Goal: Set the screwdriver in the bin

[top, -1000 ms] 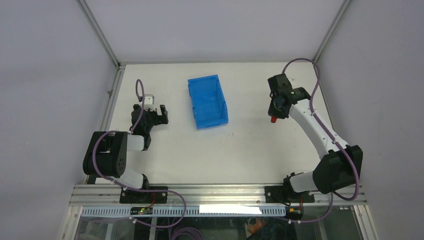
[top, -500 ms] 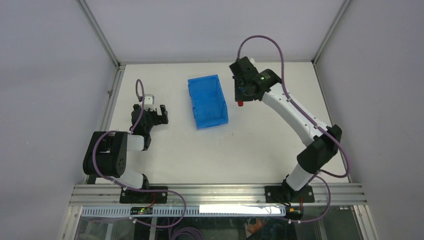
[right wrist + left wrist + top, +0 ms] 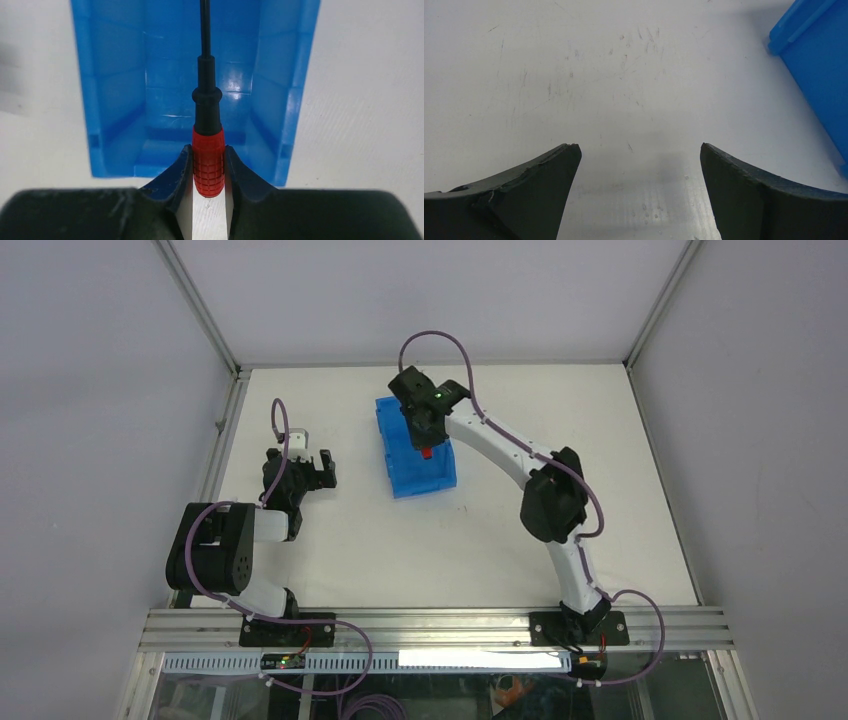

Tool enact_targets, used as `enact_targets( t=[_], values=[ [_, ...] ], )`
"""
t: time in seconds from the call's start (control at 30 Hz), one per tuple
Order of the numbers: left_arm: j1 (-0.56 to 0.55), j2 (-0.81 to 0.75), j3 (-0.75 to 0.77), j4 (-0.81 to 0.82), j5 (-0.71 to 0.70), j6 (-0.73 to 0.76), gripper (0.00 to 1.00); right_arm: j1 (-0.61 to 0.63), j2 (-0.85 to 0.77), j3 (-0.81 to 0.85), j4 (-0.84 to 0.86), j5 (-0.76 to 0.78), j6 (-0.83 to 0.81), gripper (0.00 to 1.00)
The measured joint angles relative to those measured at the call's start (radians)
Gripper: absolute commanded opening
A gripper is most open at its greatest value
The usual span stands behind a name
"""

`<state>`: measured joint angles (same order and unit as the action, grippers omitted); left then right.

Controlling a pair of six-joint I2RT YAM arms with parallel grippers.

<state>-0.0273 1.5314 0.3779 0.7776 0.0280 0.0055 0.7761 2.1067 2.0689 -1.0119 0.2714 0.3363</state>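
Observation:
My right gripper [image 3: 208, 152] is shut on the screwdriver's [image 3: 208, 165] red handle, with the black shaft pointing out over the blue bin [image 3: 120, 75]. From the top view the right gripper [image 3: 424, 438] hangs above the bin [image 3: 440, 476], the screwdriver's red handle [image 3: 426, 452] showing over its inside. Left of the bin, my left gripper [image 3: 316, 468] rests near the table with its jaws wide apart. In the left wrist view the left gripper [image 3: 639, 150] holds nothing, and a corner of the bin [image 3: 819, 65] shows at the right.
A white table [image 3: 500, 530] carries the bin near its middle back. Grey walls and metal frame posts [image 3: 222, 420] close the left, back and right sides. The right arm's elbow [image 3: 552, 502] stretches across the table right of the bin.
My right arm has swung left from the table's right side to above the bin, carrying the screwdriver. The left arm has not moved.

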Motion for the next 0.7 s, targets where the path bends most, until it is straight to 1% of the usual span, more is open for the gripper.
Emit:
enact_targets(
  t=[0.17, 0.27, 0.3, 0.37, 0.43, 0.47, 0.5, 0.7],
  values=[
    [0.0, 0.0, 0.0, 0.0, 0.0, 0.0, 0.99, 0.0, 0.103, -0.003, 0.006, -0.001, 0.002, 0.0],
    [0.0, 0.0, 0.0, 0.0, 0.0, 0.0, 0.99, 0.0, 0.116, -0.04, 0.032, -0.012, 0.01, 0.05],
    [0.0, 0.0, 0.0, 0.0, 0.0, 0.0, 0.99, 0.001, 0.116, -0.056, 0.04, -0.017, 0.014, 0.08],
    [0.0, 0.0, 0.0, 0.0, 0.0, 0.0, 0.99, 0.001, 0.116, -0.086, 0.059, -0.025, 0.022, 0.19],
    [0.0, 0.0, 0.0, 0.0, 0.0, 0.0, 0.99, 0.001, 0.116, -0.107, 0.07, -0.028, 0.029, 0.33],
    [0.0, 0.0, 0.0, 0.0, 0.0, 0.0, 0.99, 0.001, 0.116, -0.117, 0.077, -0.031, 0.034, 0.37],
    [0.0, 0.0, 0.0, 0.0, 0.0, 0.0, 0.99, 0.001, 0.116, -0.124, 0.079, -0.032, 0.04, 0.4],
    [0.0, 0.0, 0.0, 0.0, 0.0, 0.0, 0.99, 0.003, 0.116, -0.136, 0.104, -0.053, 0.048, 0.5]
  ],
)
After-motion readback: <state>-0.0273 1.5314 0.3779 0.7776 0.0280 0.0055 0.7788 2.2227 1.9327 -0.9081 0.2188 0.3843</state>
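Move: The right hand, with the screwdriver's red handle already pinched and its shaft pointing forward, is high over the bin. The bin's middle lies about 4 cm ahead of this hand, some 2 cm to its left and roughly 12 cm below. From the idle left hand the bin's middle is about 27 cm to the right, 3 cm ahead and a touch lower. Nothing else stands near the hand's way. Straight down, quick at first and then slowing, the right hand lowers the held screwdriver about 9 cm into the bin, easing back roughly 1 cm as the fingers tip some 10 degrees steeper. Near the bottom the fingers open to about half and let go of the handle; the hand stays low inside the bin, between its side walls. ##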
